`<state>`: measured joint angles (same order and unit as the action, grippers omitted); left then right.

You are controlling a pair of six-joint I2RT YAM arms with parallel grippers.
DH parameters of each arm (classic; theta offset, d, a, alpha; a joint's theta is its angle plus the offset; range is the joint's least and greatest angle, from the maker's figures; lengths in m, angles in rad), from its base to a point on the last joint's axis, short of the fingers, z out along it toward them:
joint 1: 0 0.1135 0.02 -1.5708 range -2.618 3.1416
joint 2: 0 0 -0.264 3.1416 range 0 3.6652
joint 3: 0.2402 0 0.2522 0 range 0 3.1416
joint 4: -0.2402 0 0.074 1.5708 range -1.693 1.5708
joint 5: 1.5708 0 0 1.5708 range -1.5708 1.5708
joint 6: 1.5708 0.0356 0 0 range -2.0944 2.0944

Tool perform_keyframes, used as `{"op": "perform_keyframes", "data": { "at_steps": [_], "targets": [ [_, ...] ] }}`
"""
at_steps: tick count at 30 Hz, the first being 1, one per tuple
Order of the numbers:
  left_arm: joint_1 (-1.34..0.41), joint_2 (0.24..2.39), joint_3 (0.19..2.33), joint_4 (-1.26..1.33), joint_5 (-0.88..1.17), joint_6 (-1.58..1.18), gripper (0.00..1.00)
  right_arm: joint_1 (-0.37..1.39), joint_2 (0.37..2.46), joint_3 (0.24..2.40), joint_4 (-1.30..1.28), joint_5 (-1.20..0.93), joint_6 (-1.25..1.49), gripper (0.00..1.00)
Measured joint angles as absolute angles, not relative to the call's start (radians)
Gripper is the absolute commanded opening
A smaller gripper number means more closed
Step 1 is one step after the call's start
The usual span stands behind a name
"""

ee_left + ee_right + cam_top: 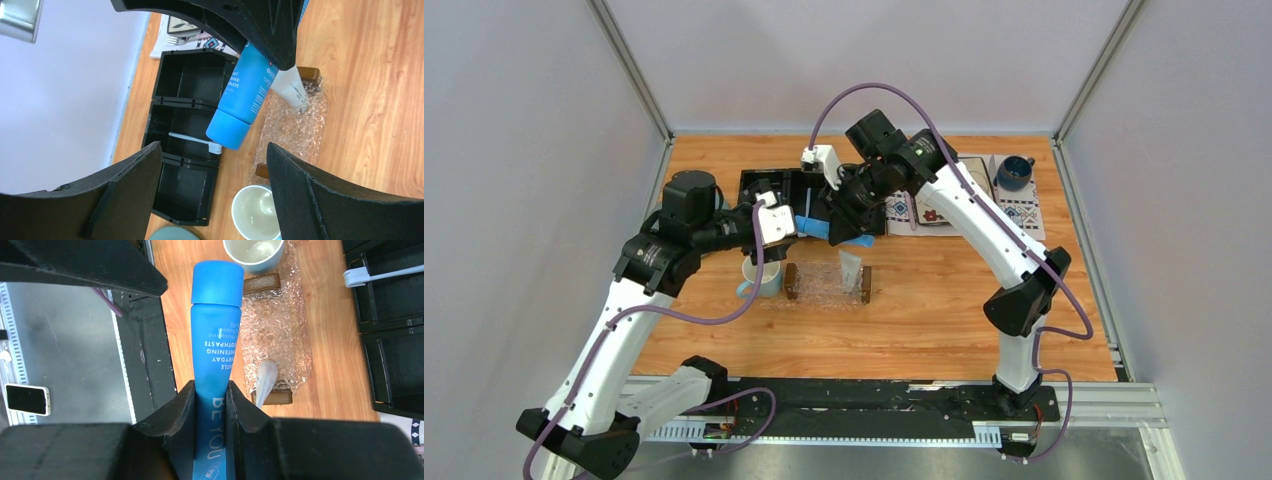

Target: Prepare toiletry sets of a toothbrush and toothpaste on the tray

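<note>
My right gripper (211, 390) is shut on the middle of a blue toothpaste tube (216, 330), held in the air above the table. In the top view the toothpaste (816, 228) hangs between the black organizer and the tray (827, 285). My left gripper (214, 150) stands open just beyond the tube's cap, with nothing between its fingers. The toothbrush (192, 140) lies in the middle compartment of the organizer (182, 80). A small white tube (266, 377) rests on the clear tray (280, 325), against one wooden bar.
A white mug (761, 277) stands just left of the tray. A floral plate (919, 207) and a mat with a blue mug (1014, 172) are at the back right. A phone (27, 399) lies off the table's near edge.
</note>
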<state>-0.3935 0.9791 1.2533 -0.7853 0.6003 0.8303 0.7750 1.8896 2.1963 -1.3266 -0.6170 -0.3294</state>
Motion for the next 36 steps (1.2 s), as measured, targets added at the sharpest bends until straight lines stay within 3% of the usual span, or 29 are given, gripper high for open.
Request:
{"op": "perform_keyframes", "data": {
  "at_steps": [13,25,30,34,36],
  "targets": [
    [-0.426,0.991,1.262,-0.82,0.699,0.842,0.84,0.818,1.833,2.16,-1.327,-0.595,-0.349,0.19],
    [-0.482,1.033,1.211,-0.802,0.69,0.859,0.76,0.829,1.833,2.161,-1.327,-0.607,-0.349,0.19],
    [-0.492,1.037,1.188,-0.765,0.675,0.852,0.55,0.829,1.833,2.161,-1.327,-0.616,-0.349,0.19],
    [-0.503,1.037,1.182,-0.743,0.668,0.842,0.14,0.829,1.833,2.161,-1.33,-0.622,-0.349,0.19],
    [-0.51,1.038,1.181,-0.741,0.662,0.841,0.01,0.829,1.833,2.161,-1.335,-0.623,-0.351,0.2]
  ]
}}
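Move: The blue toothpaste hangs crosswise in my right fingers, its middle about 3 cm to the left of that hand and 1 cm ahead. From my left hand that middle is some 8 cm right, 1 cm ahead and 5 cm down, with the cap end nearer. Also from the left hand, the mug is about 12 cm left and 4 cm back, the white toothpaste 12 cm right and 6 cm back, and the toothbrush straight ahead by 13 cm, all 20-25 cm below. My left hand, wide open, eases right and back, then sinks, ending about 4 cm right and 3.5 cm lower, so its fingers straddle the blue toothpaste; it turns some 10 degrees clockwise and closes to about half, pinching the tube just behind the cap. Meanwhile my right hand keeps its grip near the tail and draws the tube about 3 cm back. ##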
